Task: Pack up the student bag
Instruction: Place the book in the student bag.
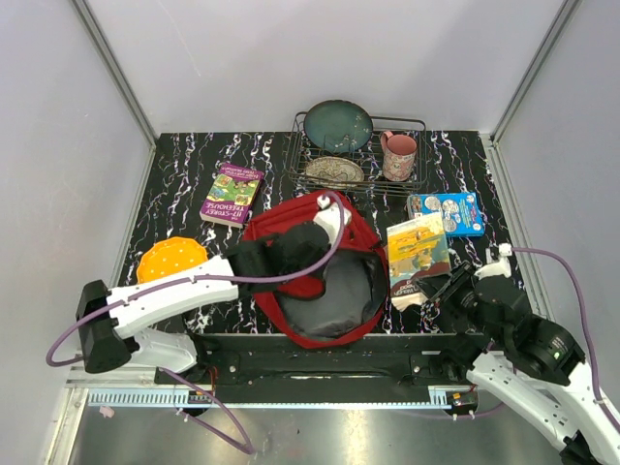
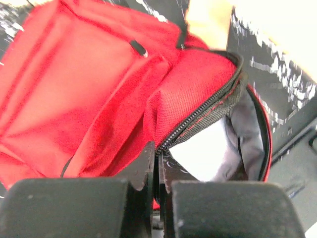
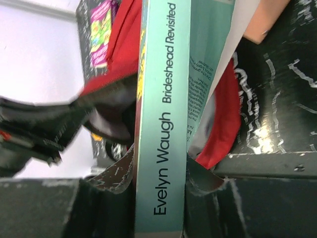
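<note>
The student bag (image 1: 291, 218) is a red backpack lying in the middle of the table, its mouth open onto grey lining (image 1: 339, 291). My left gripper (image 1: 327, 225) reaches over it from the left. In the left wrist view that gripper (image 2: 158, 166) is shut on the bag's black zippered rim (image 2: 208, 111), with red fabric (image 2: 74, 89) spreading away on the left. My right gripper (image 1: 438, 287) sits at the bag's right side, shut on a paperback (image 1: 417, 252). Its teal spine (image 3: 161, 148) stands upright between the fingers (image 3: 116, 173), with the bag's red edge (image 3: 223, 124) just behind.
A purple-and-green book (image 1: 232, 194) lies at the back left and an orange disc (image 1: 171, 260) at the left beside my left arm. A wire rack (image 1: 360, 155) at the back holds a dark plate, a bowl and a pink mug (image 1: 398, 155). A blue pack (image 1: 446, 213) lies at the right.
</note>
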Action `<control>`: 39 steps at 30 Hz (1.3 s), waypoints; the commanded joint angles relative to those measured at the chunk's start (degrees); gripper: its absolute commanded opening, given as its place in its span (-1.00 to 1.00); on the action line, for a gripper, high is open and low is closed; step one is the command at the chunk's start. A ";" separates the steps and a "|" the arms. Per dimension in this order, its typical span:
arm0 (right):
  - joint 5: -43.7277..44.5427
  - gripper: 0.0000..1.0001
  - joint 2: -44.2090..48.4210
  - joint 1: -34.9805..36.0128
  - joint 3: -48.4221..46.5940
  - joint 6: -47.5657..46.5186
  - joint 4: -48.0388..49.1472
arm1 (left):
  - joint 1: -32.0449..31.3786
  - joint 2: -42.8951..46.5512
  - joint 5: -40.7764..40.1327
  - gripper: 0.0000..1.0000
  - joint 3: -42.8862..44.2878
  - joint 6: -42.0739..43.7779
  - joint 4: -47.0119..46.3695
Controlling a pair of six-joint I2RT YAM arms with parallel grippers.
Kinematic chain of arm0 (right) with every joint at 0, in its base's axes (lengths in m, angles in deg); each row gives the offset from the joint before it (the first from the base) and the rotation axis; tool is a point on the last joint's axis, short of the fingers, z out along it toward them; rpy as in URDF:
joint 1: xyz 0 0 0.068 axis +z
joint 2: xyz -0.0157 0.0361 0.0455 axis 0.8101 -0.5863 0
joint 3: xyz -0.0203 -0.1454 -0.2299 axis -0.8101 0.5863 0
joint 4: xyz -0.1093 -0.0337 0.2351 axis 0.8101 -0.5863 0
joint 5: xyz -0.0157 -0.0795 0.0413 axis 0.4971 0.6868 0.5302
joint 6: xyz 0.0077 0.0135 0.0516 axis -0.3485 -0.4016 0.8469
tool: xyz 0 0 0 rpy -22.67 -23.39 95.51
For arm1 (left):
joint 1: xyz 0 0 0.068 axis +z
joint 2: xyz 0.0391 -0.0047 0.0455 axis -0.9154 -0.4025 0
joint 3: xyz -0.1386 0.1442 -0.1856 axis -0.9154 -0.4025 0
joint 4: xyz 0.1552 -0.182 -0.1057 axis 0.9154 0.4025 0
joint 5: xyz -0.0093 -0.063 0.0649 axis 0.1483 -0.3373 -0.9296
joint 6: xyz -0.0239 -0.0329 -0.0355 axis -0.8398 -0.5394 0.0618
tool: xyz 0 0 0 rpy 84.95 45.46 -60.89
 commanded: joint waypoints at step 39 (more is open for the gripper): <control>-38.55 -0.96 -21.24 0.00 31.16 8.75 63.49 | 7.67 8.86 -6.95 -1.00 10.53 -4.95 -1.84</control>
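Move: The right hand already holds the book by one end, with the middle of the bag's open mouth about 18 cm to its left, roughly level with it fore and aft and some 15 cm below. The wallet lies about 11 cm ahead and 3 cm left of that hand, the blue book some 20 cm ahead and 10 cm right, both some 18 cm down. From the left hand, shut on the flap's zipper edge, the mouth's middle is about 8 cm back, 4 cm right and 9 cm below. Keeping its grip on the book, the right hand swings left and back towards the bag, rising about 5 cm as it turns counter-clockwise and rolls its left side up, then dips some 15 cm into the mouth while pushing forward and farther left, fingers tipping down. The left hand keeps its pinch on the flap's zipper edge and pulls it up, forward and a little left, about 10 cm up in all, pausing nearly still midway before lifting again as the book goes in. ##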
